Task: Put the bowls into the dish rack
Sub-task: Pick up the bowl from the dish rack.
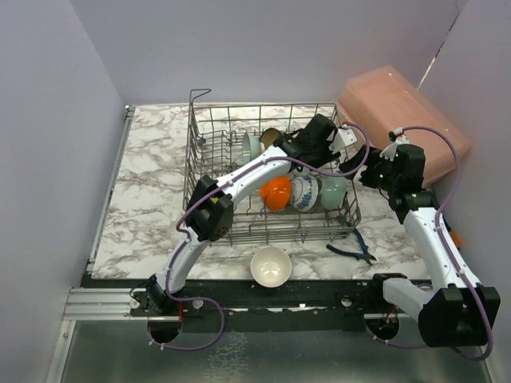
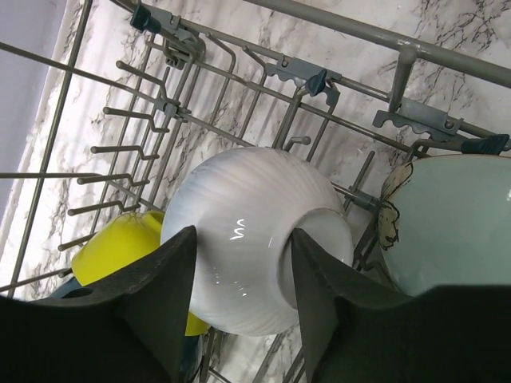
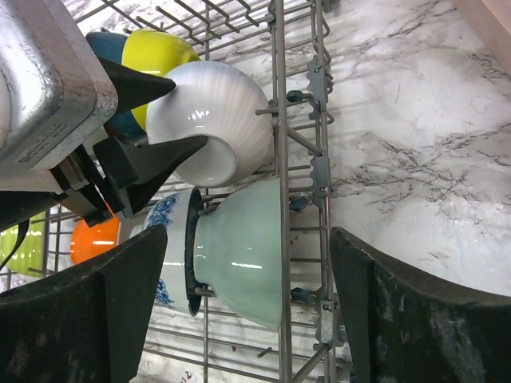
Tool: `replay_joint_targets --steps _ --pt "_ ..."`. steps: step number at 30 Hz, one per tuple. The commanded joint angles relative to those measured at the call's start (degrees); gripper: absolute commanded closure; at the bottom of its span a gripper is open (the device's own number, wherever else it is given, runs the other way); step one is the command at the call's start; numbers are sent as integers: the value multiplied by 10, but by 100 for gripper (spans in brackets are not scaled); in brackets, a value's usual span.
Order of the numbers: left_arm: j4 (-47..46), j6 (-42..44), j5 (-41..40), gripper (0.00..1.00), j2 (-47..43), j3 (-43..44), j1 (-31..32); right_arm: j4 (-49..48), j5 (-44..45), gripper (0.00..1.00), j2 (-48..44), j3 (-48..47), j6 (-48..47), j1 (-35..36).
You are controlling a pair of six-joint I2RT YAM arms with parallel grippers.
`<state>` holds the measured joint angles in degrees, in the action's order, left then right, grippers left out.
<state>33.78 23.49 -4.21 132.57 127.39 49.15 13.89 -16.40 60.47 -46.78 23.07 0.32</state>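
Note:
The grey wire dish rack (image 1: 209, 233) holds several bowls on edge. My left gripper (image 2: 242, 235) reaches into its back right corner and is half open at a white ribbed bowl (image 2: 247, 207), one finger on its side and one against its foot. A yellow bowl (image 2: 120, 243) lies behind it and a mint bowl (image 2: 455, 215) beside it. My right gripper (image 3: 249, 239) hangs open above the rack's right rim (image 3: 279, 80), over the mint bowl (image 3: 243, 247) and a blue-patterned bowl (image 3: 172, 215). An orange bowl (image 1: 275, 192) stands mid-rack. A cream bowl (image 1: 271, 266) sits upright on the table in front of the rack.
A pink translucent box (image 1: 403, 112) leans at the back right, close behind my right arm. Blue-handled pliers (image 1: 351, 251) lie on the marble top by the rack's front right corner. Grey walls close in both sides.

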Motion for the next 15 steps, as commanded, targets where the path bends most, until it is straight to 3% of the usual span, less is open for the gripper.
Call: replay_joint_targets --steps 1,4,7,15 --pt "28 -1 30 48 4 7 1 20 -17 13 6 -16 2 -1" --pt "28 4 8 21 2 11 1 19 -19 13 7 -16 1 -1" --pt "28 -2 -13 5 7 14 1 18 -19 13 8 -16 0 0" --pt "33 -27 22 1 17 7 1 17 -20 13 10 -16 -1 0"
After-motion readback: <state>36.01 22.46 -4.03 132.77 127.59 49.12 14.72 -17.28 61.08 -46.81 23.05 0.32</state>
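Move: The white bowl stands on its side in the rack, right off my left fingertips: its middle is about 2 cm ahead, 3 cm right and 4 cm below. The yellow bowl is roughly 5 cm ahead and 4 cm left of that hand; the sage bowl lies some 6 cm back and 7 cm right. From my right hand, the white bowl is about 8 cm ahead, 9 cm left and 8 cm lower. I spread my left fingers from about half open to fully open, and their tips come free of the white bowl's wall and foot to stand either side of it. As they part, I let the hand sink slightly over the bowl, about half a centimetre, easing a touch back and left with the wrist nearly still. ##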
